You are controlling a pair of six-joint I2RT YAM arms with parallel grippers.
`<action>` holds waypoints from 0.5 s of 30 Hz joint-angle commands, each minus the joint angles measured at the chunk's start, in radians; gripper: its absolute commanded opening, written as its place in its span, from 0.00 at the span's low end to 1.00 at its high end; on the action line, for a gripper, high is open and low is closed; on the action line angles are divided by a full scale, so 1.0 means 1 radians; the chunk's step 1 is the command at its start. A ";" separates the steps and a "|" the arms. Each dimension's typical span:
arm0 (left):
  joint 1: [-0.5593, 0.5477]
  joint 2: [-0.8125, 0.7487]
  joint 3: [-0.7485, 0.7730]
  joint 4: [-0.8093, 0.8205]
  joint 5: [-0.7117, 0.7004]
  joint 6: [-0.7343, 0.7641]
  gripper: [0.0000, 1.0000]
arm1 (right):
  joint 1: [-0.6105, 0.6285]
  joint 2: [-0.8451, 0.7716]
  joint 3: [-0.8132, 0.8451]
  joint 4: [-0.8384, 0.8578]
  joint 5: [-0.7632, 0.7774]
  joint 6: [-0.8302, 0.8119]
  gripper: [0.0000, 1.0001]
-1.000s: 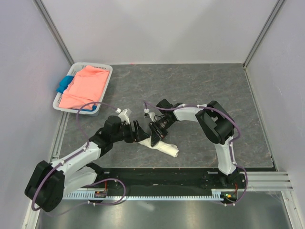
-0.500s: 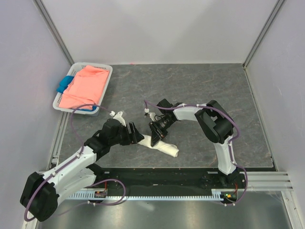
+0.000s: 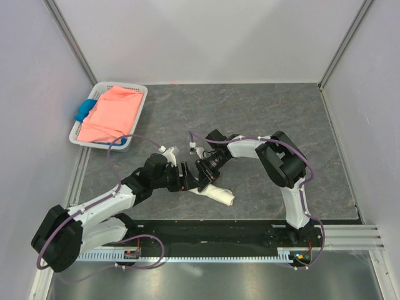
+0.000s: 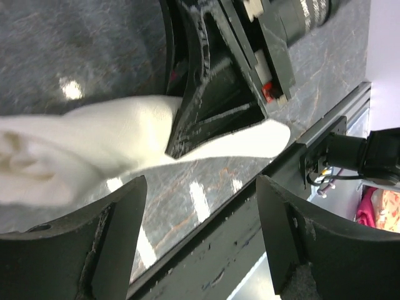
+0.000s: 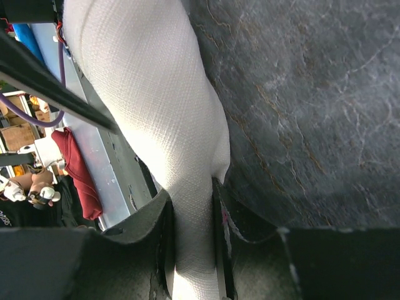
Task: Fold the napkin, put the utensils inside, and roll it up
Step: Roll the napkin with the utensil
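The napkin (image 3: 220, 195) lies as an off-white roll on the dark table near the front edge. My right gripper (image 5: 190, 240) is shut on one end of the roll, cloth (image 5: 156, 94) pinched between its fingers. In the top view it (image 3: 203, 182) points down at the roll's left end. My left gripper (image 4: 200, 231) stands open just left of that end with nothing between its fingers, and the napkin (image 4: 87, 147) lies ahead of it. From above, the left gripper (image 3: 189, 177) nearly touches the right one. The utensils are hidden.
A white basket (image 3: 142, 94) at the back left holds a salmon-pink cloth (image 3: 112, 112) and a blue cloth (image 3: 83, 111). A black rail (image 3: 212, 234) runs along the table's near edge, close below the roll. Grey walls close in three sides.
The left arm drew back a little, then came forward to the right, close to the roll's left end. The right gripper and the roll have stayed put.
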 commanded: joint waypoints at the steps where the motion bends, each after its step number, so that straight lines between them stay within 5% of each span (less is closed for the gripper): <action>1: -0.001 0.087 0.038 0.189 0.032 -0.024 0.77 | 0.000 0.067 -0.027 0.006 0.225 -0.061 0.34; 8: 0.000 0.170 0.013 0.266 -0.049 0.020 0.76 | 0.002 0.065 -0.030 0.009 0.232 -0.056 0.37; 15: 0.002 0.218 -0.029 0.327 -0.094 0.037 0.76 | 0.000 -0.019 -0.064 0.017 0.280 -0.041 0.67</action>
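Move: The napkin roll lies low to my left hand's right: its middle is about 7 cm to the right, 3 cm back and 6 cm below, with its left stretch reaching in under that gripper. My right gripper still pinches the roll, roughly 5 cm right and 1 cm back from my left hand and 6 cm below it. From my right hand the roll's middle is some 2 cm to the right and 2 cm back, at about its own height. With my left fingers staying wide open, I bring that hand about 2.5 cm forward, sinking and easing right by under 2 cm each, in over the left stretch of the napkin roll beside my right gripper. My right hand holds its pinch at first, then spreads its fingers to about twice their gap, loosening around the napkin and rising some 1 cm. ##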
